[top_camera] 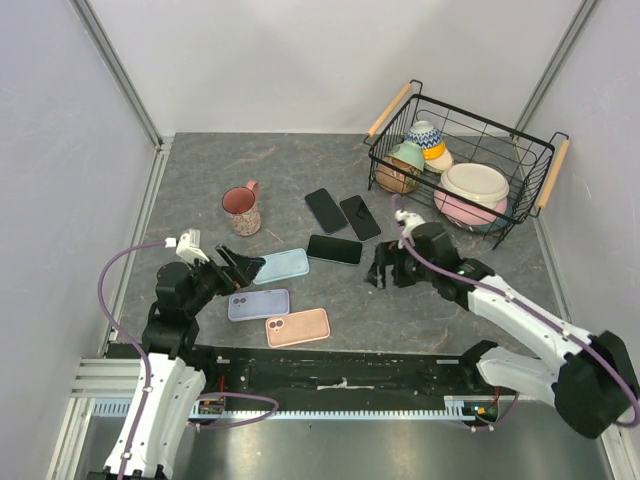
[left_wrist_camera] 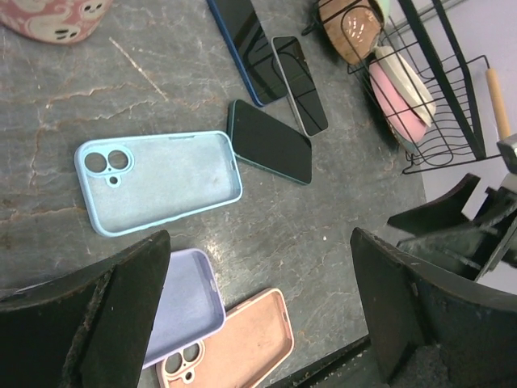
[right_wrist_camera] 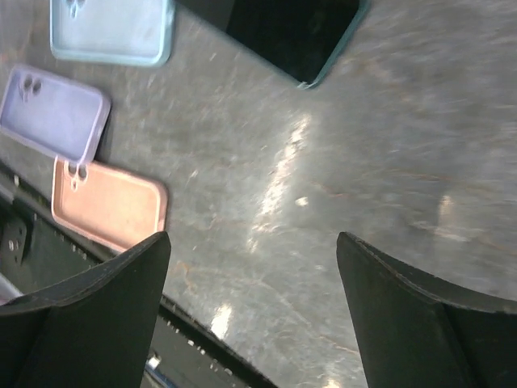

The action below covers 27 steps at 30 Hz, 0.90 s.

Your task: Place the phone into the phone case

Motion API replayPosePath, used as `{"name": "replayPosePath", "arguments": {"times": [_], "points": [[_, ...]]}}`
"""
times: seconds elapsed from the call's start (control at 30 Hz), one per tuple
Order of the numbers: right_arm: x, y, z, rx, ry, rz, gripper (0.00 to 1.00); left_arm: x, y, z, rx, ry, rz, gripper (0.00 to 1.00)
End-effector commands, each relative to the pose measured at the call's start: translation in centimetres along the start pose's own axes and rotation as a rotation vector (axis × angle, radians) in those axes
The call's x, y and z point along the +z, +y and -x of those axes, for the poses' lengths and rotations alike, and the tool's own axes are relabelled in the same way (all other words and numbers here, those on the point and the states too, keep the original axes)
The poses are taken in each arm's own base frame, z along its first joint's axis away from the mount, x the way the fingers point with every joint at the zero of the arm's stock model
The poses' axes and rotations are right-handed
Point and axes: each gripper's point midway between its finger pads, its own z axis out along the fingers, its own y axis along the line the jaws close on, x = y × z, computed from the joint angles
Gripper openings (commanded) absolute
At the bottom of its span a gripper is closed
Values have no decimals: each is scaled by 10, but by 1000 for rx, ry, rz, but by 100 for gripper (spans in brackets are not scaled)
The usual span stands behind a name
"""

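Three dark phones lie face up mid-table: a blue-edged one [top_camera: 326,210], a silver-edged one [top_camera: 360,217] and a green-edged one [top_camera: 335,249]. Three empty cases lie inside up: light blue [top_camera: 281,266], lavender [top_camera: 258,304], pink [top_camera: 297,327]. My left gripper [top_camera: 245,268] is open and empty, hovering by the light blue case's left end. The left wrist view shows that case [left_wrist_camera: 157,182] touching the green-edged phone [left_wrist_camera: 271,141]. My right gripper [top_camera: 380,270] is open and empty just right of the same phone [right_wrist_camera: 291,32], above bare table.
A pink patterned mug [top_camera: 242,210] stands at back left of the cases. A black wire basket [top_camera: 487,122] holding several bowls sits at the back right. The black front rail [top_camera: 340,370] runs just below the pink case.
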Motion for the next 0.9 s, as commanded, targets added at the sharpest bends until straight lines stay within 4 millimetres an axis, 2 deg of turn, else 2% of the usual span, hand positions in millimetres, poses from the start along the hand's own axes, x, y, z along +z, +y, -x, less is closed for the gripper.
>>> {"name": "replayPosePath", "arguments": {"times": [0.0,0.13,0.2,0.23,0.3,0.33,0.37,0.43,0.47,0.57,0.63,0.87], "points": [[19,32,-14,-31,59,26,87,0,-9,8,-60,6,7,99],[42,67,-51,-88,148,60,79,-3,-24,20,-43,-4,-33,99],[57,72,-68,-122,203,32,75,-5,-31,28,-33,-26,-43,99],[60,88,-68,-151,201,45,74,-5,-33,30,-32,-26,-45,99],[72,92,-82,-174,245,18,69,-6,-37,35,-28,-36,-51,99],[74,107,-82,-188,245,36,68,-6,-39,35,-27,-33,-56,100],[80,106,-90,-195,274,20,65,-6,-39,35,-30,-26,-58,100],[87,114,-89,-213,265,7,62,-6,-39,31,-36,-11,-61,100],[92,111,-95,-215,287,-14,60,-5,-39,30,-39,-5,-64,100],[99,109,-96,-208,294,-57,53,-5,-36,26,-43,3,-63,100],[101,106,-92,-212,284,-87,52,-4,-34,22,-46,9,-62,100],[102,96,-97,-239,304,-147,44,-1,-32,21,-46,8,-63,100]]}}
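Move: The peach phone case lies about 21 cm to the right hand's left, 8 cm back and 11 cm below. At the same level, the purple case is some 30 cm left and 1 cm back, the light blue case 25 cm left and 10 cm ahead, and the nearest phone 10 cm left and 15 cm ahead. From the left hand, the peach case is roughly 11 cm right, 6 cm back and 15 cm below. Leftwards, down and somewhat back, the empty right hand sweeps about 14 cm across and 9 cm down to the right-hand end of the peach case, easing forward again by some 2 cm at the last. Its left side dips about 20 degrees while the fingers narrow to roughly half open, one on either side of that end rim. The left hand, still wide open, rises about 3 cm. ##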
